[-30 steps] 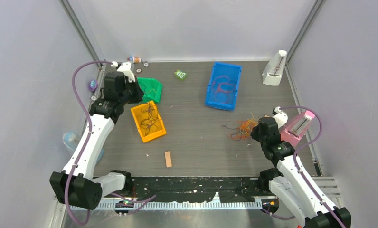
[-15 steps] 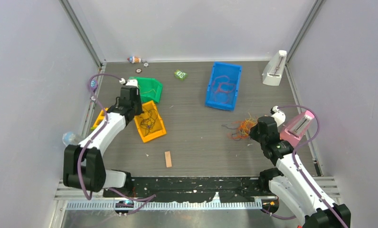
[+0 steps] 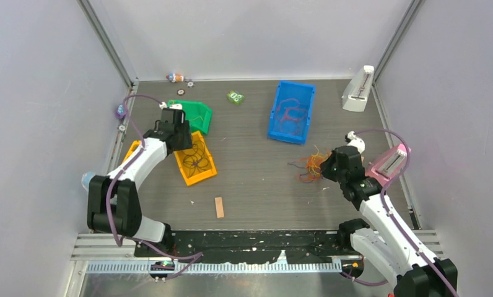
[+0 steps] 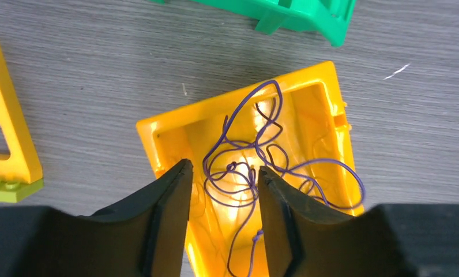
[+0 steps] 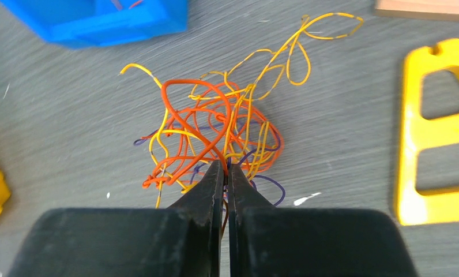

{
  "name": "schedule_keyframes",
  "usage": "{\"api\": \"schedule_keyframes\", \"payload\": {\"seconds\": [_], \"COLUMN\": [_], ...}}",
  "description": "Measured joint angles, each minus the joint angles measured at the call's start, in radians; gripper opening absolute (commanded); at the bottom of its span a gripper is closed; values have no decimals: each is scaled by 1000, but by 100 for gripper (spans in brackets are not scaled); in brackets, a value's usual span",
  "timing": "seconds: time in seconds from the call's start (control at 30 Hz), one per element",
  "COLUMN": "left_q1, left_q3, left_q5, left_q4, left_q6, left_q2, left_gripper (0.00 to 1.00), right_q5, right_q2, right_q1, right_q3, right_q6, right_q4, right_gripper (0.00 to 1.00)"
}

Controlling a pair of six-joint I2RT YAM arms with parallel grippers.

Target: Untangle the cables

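Note:
The cables lie in three places. A tangle [image 5: 215, 124] of orange, yellow and purple cables sits on the table, right of centre [image 3: 311, 166]. My right gripper [image 5: 224, 164] is shut on an orange strand at the tangle's near edge [image 3: 328, 166]. Thin purple cables [image 4: 232, 165] lie looped inside an orange bin [image 4: 158, 124]. Above that bin [image 3: 202, 178] my left gripper [image 4: 222, 173] hangs open, with the purple loops showing between the fingers but untouched. In the top view the left gripper [image 3: 181, 137] is at the bin's far end.
A blue bin [image 3: 292, 111] at the back holds reddish cables. A green bin [image 3: 196, 114] lies behind the orange one. A yellow plate [image 3: 132, 150] sits by the left arm, a wooden block [image 3: 219, 206] near the front, a white stand [image 3: 357, 90] and a pink stand [image 3: 389, 162] at right.
The left arm came down to the orange bin and its jaws opened. The right gripper edged left, still shut on the tangle.

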Motion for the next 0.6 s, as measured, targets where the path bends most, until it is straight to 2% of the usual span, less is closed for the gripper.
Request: {"api": "schedule_keyframes", "payload": {"seconds": [0.17,0.3,0.4,0.43,0.47,0.5,0.57,0.6], "left_q1": [-2,-16,-64,-87,-123,-163,-250,-288], "left_q3": [3,12,12,12,12,12,14,14], "left_q5": [6,13,50,67,84,105,155,181], "left_q4": [-44,-81,-79,-75,-68,-56,-34,-20], "left_q6": [-39,-52,-61,-61,-58,-53,-37,-29], "left_q2": [-115,-188,-246,-259,-270,-275,-266,-254], "left_gripper": [67,80,84,85,85,85,85,85], "right_q5": [-184,-274,-319,-329,-338,-352,-376,-381], "right_q2": [100,150,194,208,221,240,270,281], "right_q1": [3,46,121,146,163,181,200,201], "right_q3": [81,135,176,190,201,219,244,256], "right_q6": [-76,-104,-108,-108,-108,-107,-100,-103], "right_q4": [15,35,50,54,58,60,68,65], "right_gripper": [5,5,6,9,31,62,81,83]}}
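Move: The right hand holds the tangled cables, their bulk about 5 cm ahead, 2 cm left and 6 cm below. It takes them to bare table some 15 cm left, 5 cm ahead; the blue bin stands about 33 cm ahead and 8 cm left, the yellow block 13 cm right, 2 cm ahead. The left hand hovers over the orange bin, the green one 19 cm farther out, 3 cm left; the tangle lies about 42 cm right, 5 cm back. With the tangle pinched in shut fingers, the right hand swings it about 13 cm left towards mid-table, rising 5 cm and turning some 30 degrees counter-clockwise, then opens at the last to let go. The left hand, already half open, lifts clear of the orange bin, then sweeps right towards the tangle, drawing back slightly, turning clockwise and opening wide. ##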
